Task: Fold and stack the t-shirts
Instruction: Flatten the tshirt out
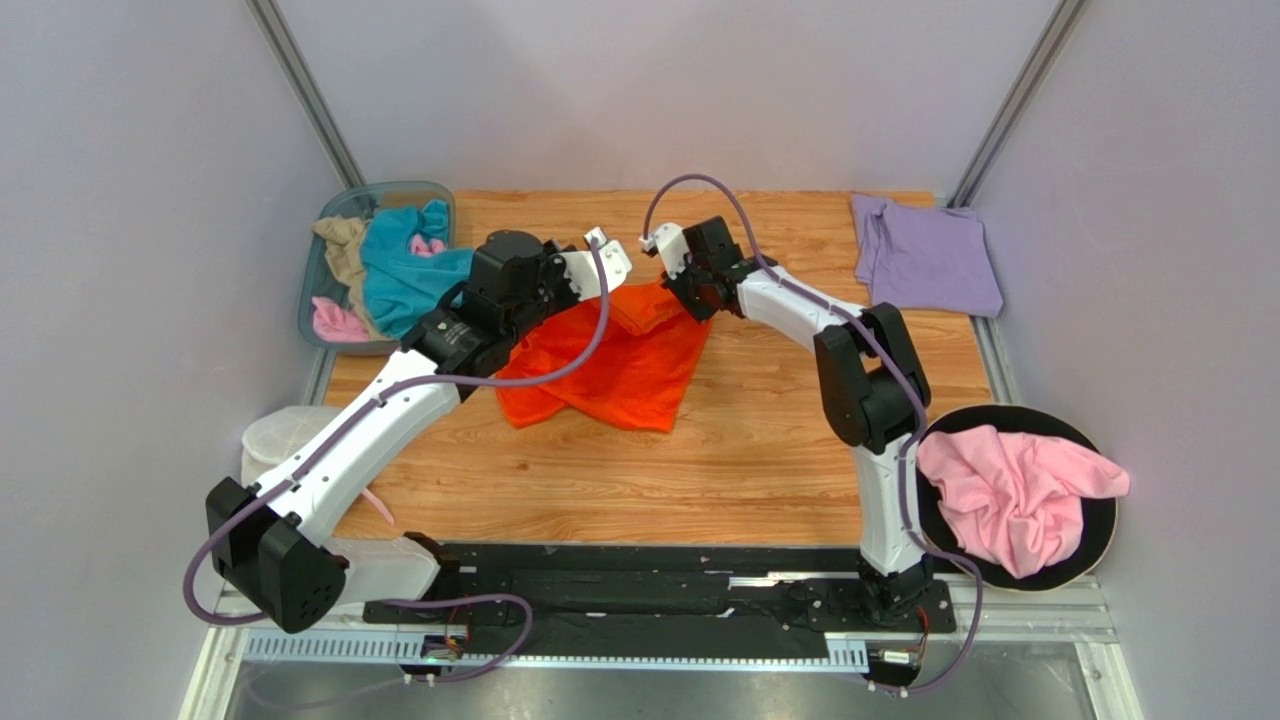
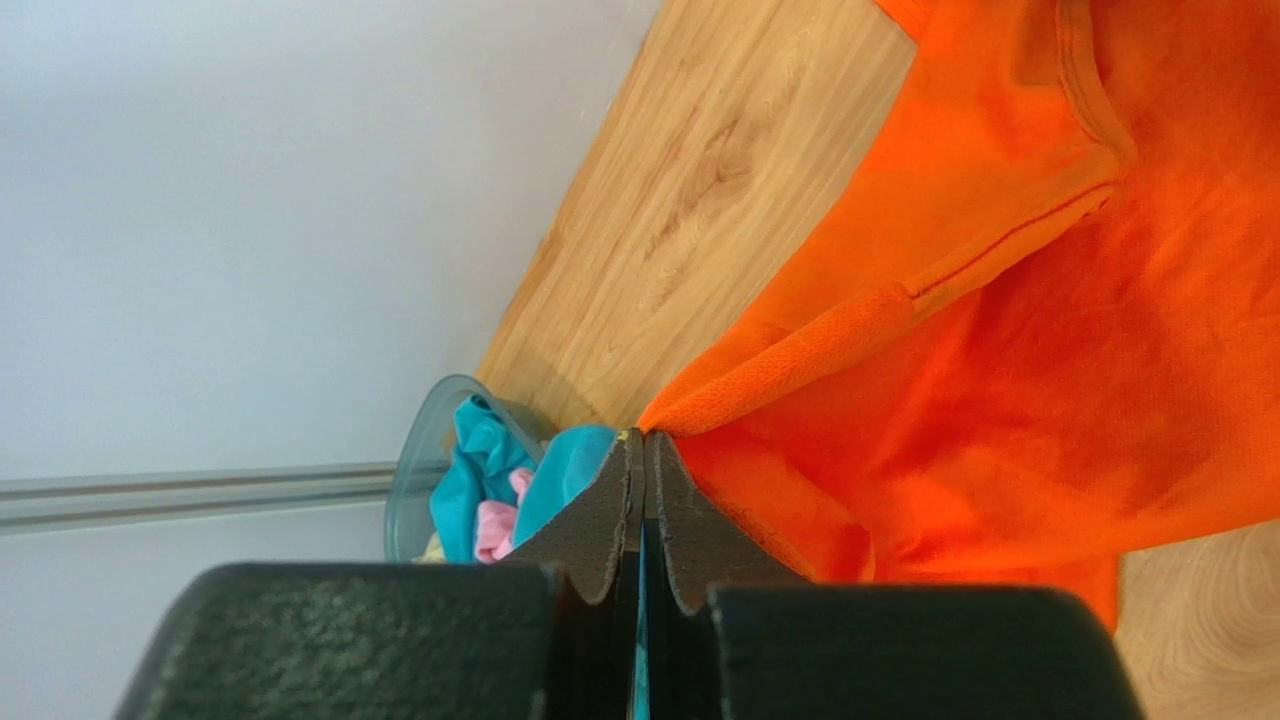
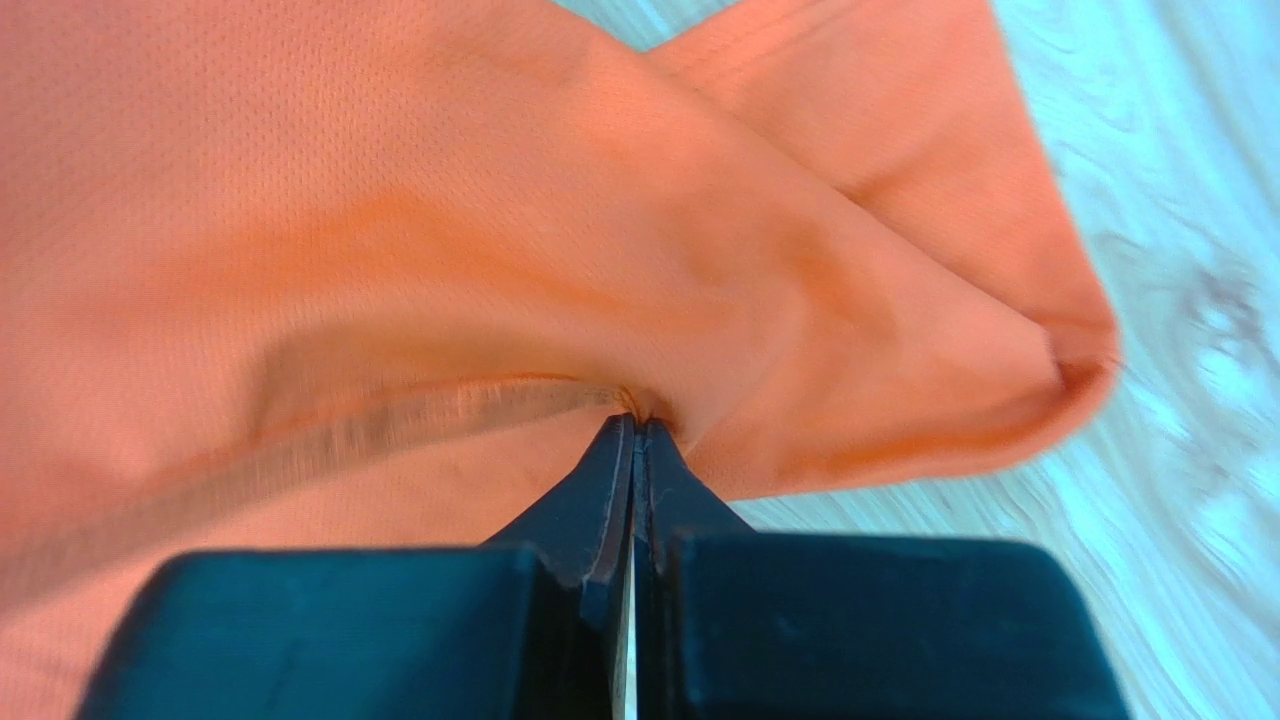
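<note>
The bright orange t-shirt (image 1: 616,368) hangs crumpled over the middle of the wooden table (image 1: 751,450), held up at one spot. My left gripper (image 1: 579,278) is shut on its edge near the sleeve hem, seen in the left wrist view (image 2: 643,438) with the orange cloth (image 2: 1052,330) to its right. My right gripper (image 1: 688,293) is shut on a fold of the same shirt, seen in the right wrist view (image 3: 634,428) with the cloth (image 3: 451,225) bunched at its tips. A folded pale lavender t-shirt (image 1: 924,255) lies at the back right.
A clear bin (image 1: 334,225) at the back left holds teal (image 1: 398,270), tan (image 1: 343,240) and pink cloth. A pink t-shirt (image 1: 1014,495) lies crumpled on a black round disc (image 1: 1089,435) at the right. A white pouch (image 1: 278,438) sits off the table's left edge.
</note>
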Controlling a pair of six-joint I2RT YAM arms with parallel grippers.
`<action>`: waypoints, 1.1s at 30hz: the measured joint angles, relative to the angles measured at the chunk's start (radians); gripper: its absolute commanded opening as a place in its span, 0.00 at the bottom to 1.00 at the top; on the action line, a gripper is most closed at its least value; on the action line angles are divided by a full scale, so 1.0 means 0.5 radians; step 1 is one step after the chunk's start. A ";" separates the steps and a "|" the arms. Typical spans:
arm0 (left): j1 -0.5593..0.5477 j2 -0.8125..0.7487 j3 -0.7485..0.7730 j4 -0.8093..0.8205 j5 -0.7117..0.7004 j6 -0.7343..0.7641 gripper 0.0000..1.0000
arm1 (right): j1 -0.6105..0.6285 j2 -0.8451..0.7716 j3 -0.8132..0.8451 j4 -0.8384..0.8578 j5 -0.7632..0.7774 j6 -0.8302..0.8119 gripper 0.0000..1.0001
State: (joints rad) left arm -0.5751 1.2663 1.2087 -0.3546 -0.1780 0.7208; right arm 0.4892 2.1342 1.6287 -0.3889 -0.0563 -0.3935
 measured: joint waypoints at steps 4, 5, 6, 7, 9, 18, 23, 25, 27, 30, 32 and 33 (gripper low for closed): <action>0.000 0.000 -0.028 -0.002 0.000 -0.002 0.00 | 0.001 -0.156 -0.031 -0.066 0.034 -0.004 0.13; 0.000 0.000 -0.030 -0.002 -0.001 -0.002 0.00 | 0.001 -0.211 -0.047 -0.068 0.035 -0.008 0.24; 0.000 0.000 -0.030 0.000 -0.001 -0.002 0.00 | 0.002 -0.258 -0.060 -0.069 0.035 -0.008 0.28; 0.000 0.000 -0.030 0.000 -0.001 -0.002 0.00 | 0.002 -0.311 -0.076 -0.069 0.032 -0.010 0.29; 0.000 0.000 -0.030 0.000 -0.001 -0.002 0.00 | 0.003 -0.399 -0.113 -0.056 0.023 -0.016 0.30; 0.000 0.000 -0.024 -0.002 -0.015 0.001 0.00 | 0.051 -0.449 -0.294 0.027 0.017 -0.052 0.34; 0.000 0.000 -0.002 0.002 -0.017 0.008 0.00 | 0.055 -0.372 -0.294 0.035 0.006 -0.097 0.52; 0.000 0.000 -0.002 0.005 -0.018 0.010 0.00 | 0.055 -0.346 -0.300 0.046 -0.014 -0.113 0.53; 0.000 0.000 -0.002 0.015 -0.022 0.016 0.00 | 0.055 -0.343 -0.337 0.083 -0.031 -0.122 0.54; 0.000 0.005 0.005 0.031 -0.027 0.040 0.00 | 0.063 -0.344 -0.431 0.194 -0.049 -0.128 0.54; 0.000 0.015 0.013 0.037 -0.030 0.055 0.00 | 0.068 -0.344 -0.487 0.230 -0.053 -0.128 0.54; 0.002 0.024 0.019 0.045 -0.031 0.062 0.00 | 0.072 -0.344 -0.513 0.243 -0.057 -0.128 0.54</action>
State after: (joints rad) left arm -0.5743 1.2785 1.2182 -0.3321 -0.1932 0.7517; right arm 0.5255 1.9621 1.3724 -0.2676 -0.0849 -0.4576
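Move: The right fingers still pinch the orange t-shirt just above the table; the next stretch of its right edge lies about 5 cm back, 1 cm left and 2 cm below. The shirt's near right corner is some 15 cm back and 3 cm left, the purple t-shirt about 8 cm ahead and 29 cm right. From the left hand, holding the shirt up, that edge lies about 5 cm ahead, 20 cm right, 24 cm below. The right hand rises about 8 cm, releasing the t-shirt, and sinks open towards its edge 4 cm back. ##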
